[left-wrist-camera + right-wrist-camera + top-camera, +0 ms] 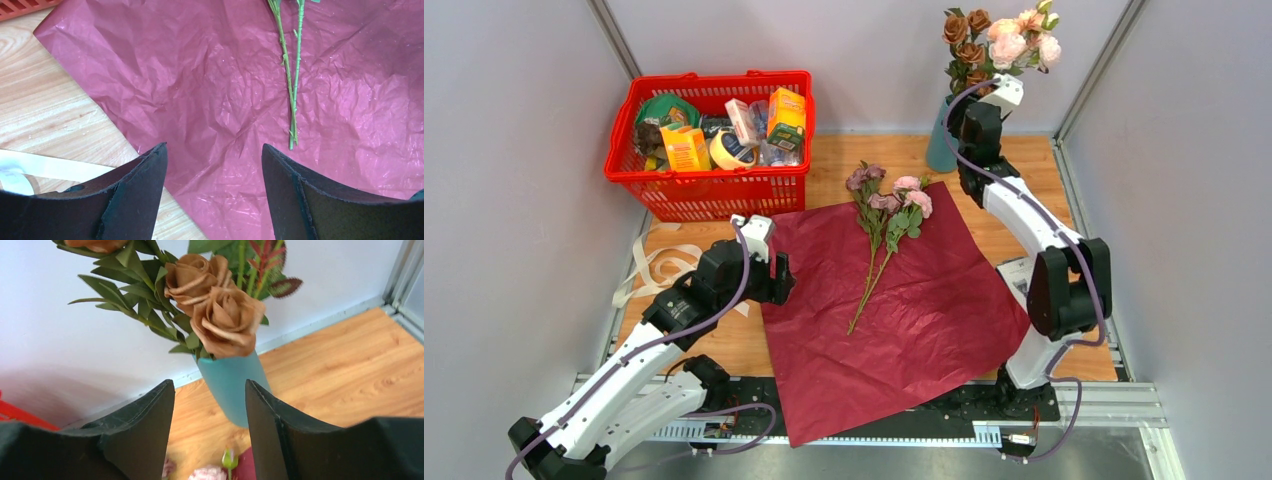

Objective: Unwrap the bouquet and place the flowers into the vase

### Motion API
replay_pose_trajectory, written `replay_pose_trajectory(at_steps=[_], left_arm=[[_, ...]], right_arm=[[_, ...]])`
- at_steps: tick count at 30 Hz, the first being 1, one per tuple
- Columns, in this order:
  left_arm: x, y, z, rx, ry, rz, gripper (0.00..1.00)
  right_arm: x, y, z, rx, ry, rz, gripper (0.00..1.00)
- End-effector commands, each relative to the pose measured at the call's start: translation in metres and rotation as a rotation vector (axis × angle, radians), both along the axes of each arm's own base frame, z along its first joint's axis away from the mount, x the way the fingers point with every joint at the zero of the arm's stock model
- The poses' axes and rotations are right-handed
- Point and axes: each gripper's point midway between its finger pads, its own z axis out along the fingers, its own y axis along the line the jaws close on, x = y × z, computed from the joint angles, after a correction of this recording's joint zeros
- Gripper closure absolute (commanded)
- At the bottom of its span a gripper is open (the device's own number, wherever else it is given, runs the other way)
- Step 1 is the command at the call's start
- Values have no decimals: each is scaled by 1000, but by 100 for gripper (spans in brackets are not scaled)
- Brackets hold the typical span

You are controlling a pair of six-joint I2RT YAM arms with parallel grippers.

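The bouquet's burgundy paper (914,310) lies spread flat on the table. Loose flowers (886,210), pink and mauve, rest on its far half, and their green stems (292,90) show in the left wrist view. At the back right stands the teal vase (941,140), holding brown and pink flowers (999,45). My right gripper (964,108) hovers open right beside the vase (227,375), below two brown roses (220,310), with nothing between its fingers. My left gripper (781,280) is open and empty over the paper's (200,90) left edge.
A red basket (714,182) full of groceries stands at the back left. A cream ribbon (659,265) lies loose on the wood left of the paper, also seen as a white ribbon (45,165) beside my left fingers. Walls close in on the table's sides.
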Motion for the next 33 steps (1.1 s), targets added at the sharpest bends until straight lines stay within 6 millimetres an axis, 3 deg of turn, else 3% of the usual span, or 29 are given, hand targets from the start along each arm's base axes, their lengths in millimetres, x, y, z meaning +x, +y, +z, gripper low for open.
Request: replay_pose_trajectory(at_steps=[1, 5, 8, 15, 18, 23, 26, 33], left_arm=[[2, -3, 7, -15, -31, -18, 23], [1, -3, 8, -18, -34, -19, 23], [1, -3, 9, -20, -38, -18, 23], [0, -4, 10, -27, -41, -25, 23], [1, -4, 11, -27, -42, -23, 23], [0, -4, 10, -27, -41, -25, 23], [0, -4, 9, -24, -37, -25, 23], [1, -4, 8, -20, -32, -25, 23]], right_arm=[[-36, -4, 6, 140, 48, -29, 43], [-68, 9, 12, 194, 55, 79, 43], [-94, 26, 2, 282, 86, 187, 42], [-155, 57, -81, 544, 284, 310, 46], [-176, 76, -123, 574, 411, 390, 46], [-193, 102, -178, 556, 547, 513, 48], [-194, 118, -183, 571, 502, 613, 48], [-195, 126, -195, 607, 389, 684, 48]])
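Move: The flowers still on the paper lie some 21 cm back from the right hand, about 15 cm to its left and 28 cm below. The filled vase stands just beyond this hand, about 5 cm ahead, 3 cm to the left, its middle some 18 cm lower. The wrapping paper's middle is about 36 cm back and 14 cm left, the booklet 31 cm back and 10 cm right. From the left hand the flowers are about 13 cm ahead and 17 cm right. Heading for the flowers left on the paper, the right hand first draws back nearly level from the filled vase, then swoops down and to the left while still coming back: about 22 cm down, 21 cm back and 11 cm left in all. The wrist swings counter-clockwise, rolls its left side up and tips the fingers down, some 30 degrees each; the fingers stay about half open, touching nothing. ##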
